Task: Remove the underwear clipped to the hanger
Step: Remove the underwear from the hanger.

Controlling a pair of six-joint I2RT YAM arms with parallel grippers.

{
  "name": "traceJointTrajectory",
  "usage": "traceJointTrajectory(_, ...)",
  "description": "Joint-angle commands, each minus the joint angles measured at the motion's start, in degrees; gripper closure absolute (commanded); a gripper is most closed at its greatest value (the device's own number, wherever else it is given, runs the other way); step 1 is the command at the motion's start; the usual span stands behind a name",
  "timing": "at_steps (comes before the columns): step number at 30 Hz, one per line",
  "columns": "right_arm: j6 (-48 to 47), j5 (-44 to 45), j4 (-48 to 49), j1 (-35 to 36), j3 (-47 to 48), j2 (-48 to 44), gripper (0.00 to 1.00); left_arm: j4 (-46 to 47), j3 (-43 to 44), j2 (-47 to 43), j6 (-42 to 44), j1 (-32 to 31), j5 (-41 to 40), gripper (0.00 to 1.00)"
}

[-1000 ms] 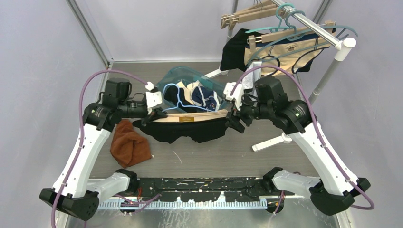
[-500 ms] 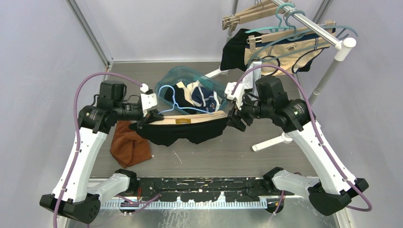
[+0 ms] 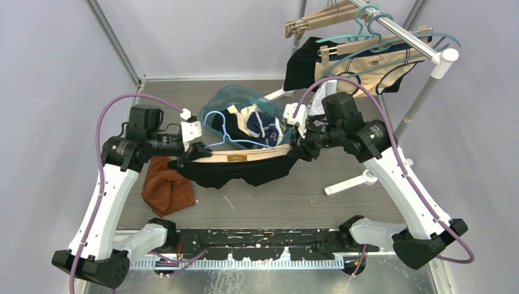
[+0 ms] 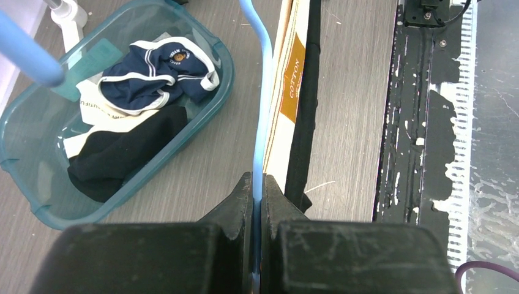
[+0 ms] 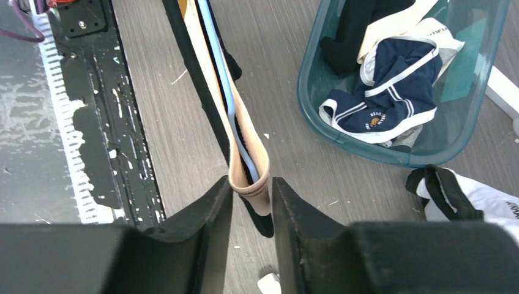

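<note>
The underwear (image 3: 235,174) is black with a beige waistband (image 3: 251,153) and hangs on a light-blue hanger (image 3: 227,130), stretched level between both arms above the table. My left gripper (image 3: 194,150) is shut on the hanger's thin blue bar (image 4: 264,110) at the left end (image 4: 257,180), and the waistband (image 4: 287,104) runs beside it. My right gripper (image 3: 298,150) is at the right end. In the right wrist view its jaws (image 5: 252,187) are still closing around the looped end of the beige waistband (image 5: 248,162), with the blue hanger bar (image 5: 219,67) inside the loop.
A teal bin (image 3: 214,110) behind the hanger holds navy, black and white underwear. A brown cloth (image 3: 165,187) lies at the left. A clothes rack (image 3: 404,30) with more hangers and garments stands at the back right, its white foot (image 3: 349,184) on the table.
My right gripper has moved in toward the waistband's right end and its jaws have narrowed onto it. The left arm pulled the hanger a little left, then held still.
</note>
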Motion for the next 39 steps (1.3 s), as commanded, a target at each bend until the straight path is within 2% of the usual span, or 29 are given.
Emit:
traceJointTrajectory(1,-0.65,-2.39,1.68,-0.09,2.44,-0.76,0.71,2.31,-0.25,-1.29,-0.07,0.43,2.66,1.00)
traceJointTrajectory(3,-1.01,-1.69,1.54,-0.07,2.29,-0.85,0.84,2.26,-0.39,-1.36,-0.05,0.54,2.66,1.00)
traceJointTrajectory(9,-1.30,3.71,2.37,-0.07,-0.71,-3.03,0.99,1.26,-0.38,-1.88,0.12,1.10,2.81,1.00)
traceJointTrajectory(22,-3.71,10.41,2.56,-6.03,-5.79,-8.48,0.99,0.99,0.21,-2.43,1.31,7.63,11.16,1.00)
traceJointTrajectory(31,-6.00,6.89,1.32,-13.59,-6.59,-7.70,0.99,-2.87,0.72,-2.50,7.02,8.06,11.09,1.00)
traceJointTrajectory(39,-6.92,2.42,1.07,-17.33,-7.61,-7.03,0.99,-2.07,0.57,-2.16,6.23,8.34,10.97,1.00)
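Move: The waistband's right end lies loosely between the right gripper's half-open fingertips, within about 1 cm; the blue hanger's right end sits in the waistband roughly 5 cm to the left, level. The basket is some 16 cm left and 14 cm ahead of the right gripper, about 23 cm lower. From the left gripper, which holds the hanger's left side, the waistband's right end is about 29 cm to the right at the same height. Close the right gripper on the waistband's right end, then draw it to the right about 7 cm, away from the left gripper and some 3 cm forward, turning about 10 degrees clockwise and rising briefly before sinking again. Keep the left gripper shut on the hanger nearly in place, raising it only about 1.5 cm with a slight roll. ##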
